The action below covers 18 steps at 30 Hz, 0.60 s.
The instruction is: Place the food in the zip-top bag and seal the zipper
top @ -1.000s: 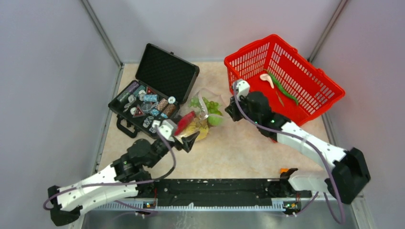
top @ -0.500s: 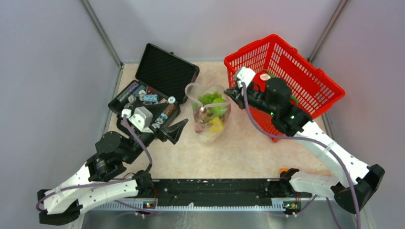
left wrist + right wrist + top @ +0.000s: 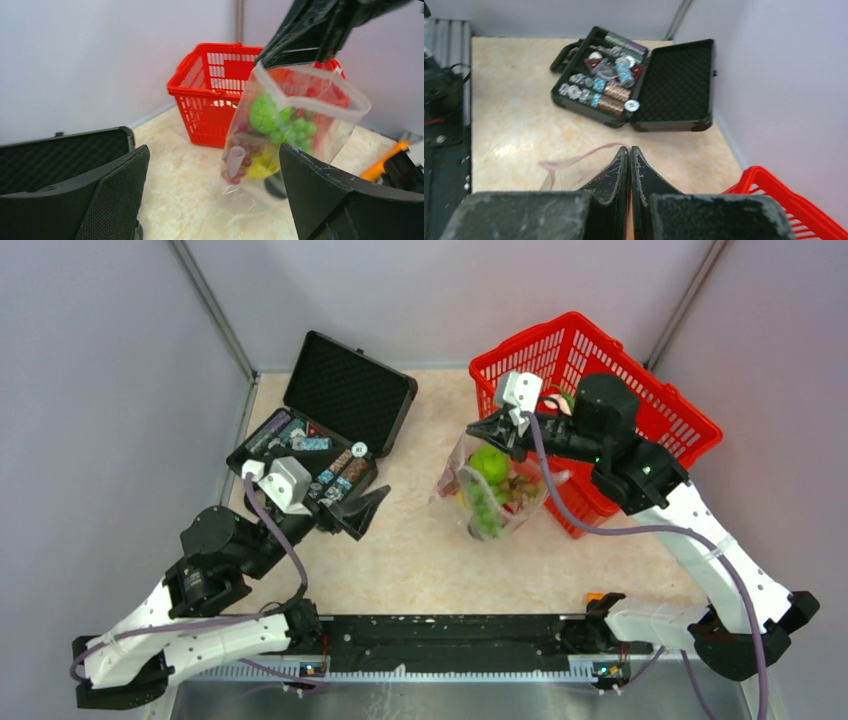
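Note:
The zip-top bag (image 3: 497, 498) hangs in the air in front of the red basket, its top edge pinched in my shut right gripper (image 3: 474, 429). The food is inside it: a green pear-like fruit (image 3: 489, 462), green grapes (image 3: 296, 131), red-purple grapes (image 3: 234, 170) and a yellow bunch (image 3: 262, 168). The pale pink zipper (image 3: 320, 106) curves round a gaping mouth. In the right wrist view the zipper (image 3: 579, 156) trails left from the right gripper (image 3: 629, 149). My left gripper (image 3: 358, 512) stands open and holds nothing, left of the bag and apart from it. In its wrist view the left gripper (image 3: 214, 148) frames the zip-top bag (image 3: 292, 150).
An open black case (image 3: 348, 392) with round chips stands at the back left, right behind the left gripper. The red basket (image 3: 655, 400) at the back right holds a long green thing and a pale piece. Grey walls close in both sides.
The right gripper lifted the bag off the table. The left gripper stayed open and moved up.

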{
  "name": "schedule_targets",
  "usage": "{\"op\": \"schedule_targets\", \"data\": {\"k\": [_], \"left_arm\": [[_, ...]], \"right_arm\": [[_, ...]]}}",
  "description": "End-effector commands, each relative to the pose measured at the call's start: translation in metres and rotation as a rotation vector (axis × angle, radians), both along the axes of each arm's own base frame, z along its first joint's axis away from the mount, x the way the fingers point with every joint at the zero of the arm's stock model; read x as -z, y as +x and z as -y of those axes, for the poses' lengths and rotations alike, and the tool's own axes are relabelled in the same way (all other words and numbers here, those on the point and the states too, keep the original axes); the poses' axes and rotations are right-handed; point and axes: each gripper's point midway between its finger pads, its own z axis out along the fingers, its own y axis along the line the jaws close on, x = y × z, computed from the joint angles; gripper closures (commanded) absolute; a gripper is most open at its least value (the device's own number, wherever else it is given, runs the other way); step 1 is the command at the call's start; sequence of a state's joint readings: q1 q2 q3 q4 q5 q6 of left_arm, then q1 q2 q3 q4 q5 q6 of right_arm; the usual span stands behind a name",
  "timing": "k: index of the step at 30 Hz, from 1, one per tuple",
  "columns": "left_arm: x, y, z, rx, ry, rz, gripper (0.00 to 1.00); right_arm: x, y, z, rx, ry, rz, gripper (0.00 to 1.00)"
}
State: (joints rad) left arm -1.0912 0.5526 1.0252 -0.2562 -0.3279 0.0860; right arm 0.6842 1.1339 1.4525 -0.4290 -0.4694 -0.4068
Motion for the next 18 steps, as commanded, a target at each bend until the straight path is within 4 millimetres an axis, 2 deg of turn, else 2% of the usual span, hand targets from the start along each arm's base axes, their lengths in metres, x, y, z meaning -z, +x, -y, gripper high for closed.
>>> {"op": "schedule_targets", "data": {"k": [1, 5, 9, 13, 18], "left_arm": [[0.017, -0.024, 0.040, 0.235, 0.161, 0.032, 0.01], [0.066, -0.035, 0.075, 0.394, 0.275, 0.018, 0.01], [0.100, -0.026, 0.081, 0.372, 0.308, 0.043, 0.01], [0.101, -0.020, 0.075, 0.324, 0.288, 0.109, 0.01], [0.080, -0.009, 0.059, 0.219, 0.250, 0.168, 0.01]], "right_arm": [[0.003, -0.033, -0.004, -0.171, -0.007, 0.025, 1.00], [0.024, -0.047, -0.009, -0.246, -0.007, -0.020, 1.00], [0.045, -0.053, -0.013, -0.303, -0.025, -0.044, 1.00], [0.059, -0.050, -0.017, -0.326, -0.059, -0.038, 1.00], [0.061, -0.043, -0.025, -0.362, -0.091, -0.007, 1.00]]}}
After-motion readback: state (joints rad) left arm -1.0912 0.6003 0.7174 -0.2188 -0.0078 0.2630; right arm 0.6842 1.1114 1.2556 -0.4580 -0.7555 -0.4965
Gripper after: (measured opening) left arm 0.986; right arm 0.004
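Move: The food-filled zip-top bag hangs open from the right fingers. Its middle lies about 21 cm to the left hand's right, 4 cm ahead and 13 cm below; the chip tray is some 19 cm left of that hand, 17 cm ahead and 38 cm down. From the right hand the bag's middle is about 4 cm back, 5 cm right and 13 cm down, and the red basket about 20 cm ahead, 27 cm right and 33 cm down. The bag, its rim still pinched in the shut right fingers, is carried about 8 cm down and 4 to 5 cm back, that hand turning counter-clockwise. The left hand, fingers staying wide open, swings right and then sinks some 14 cm to the bag's mouth, its left side rolling up and the hand turning clockwise, and rises slightly at the end. Whether it touches the rim can't be seen. ##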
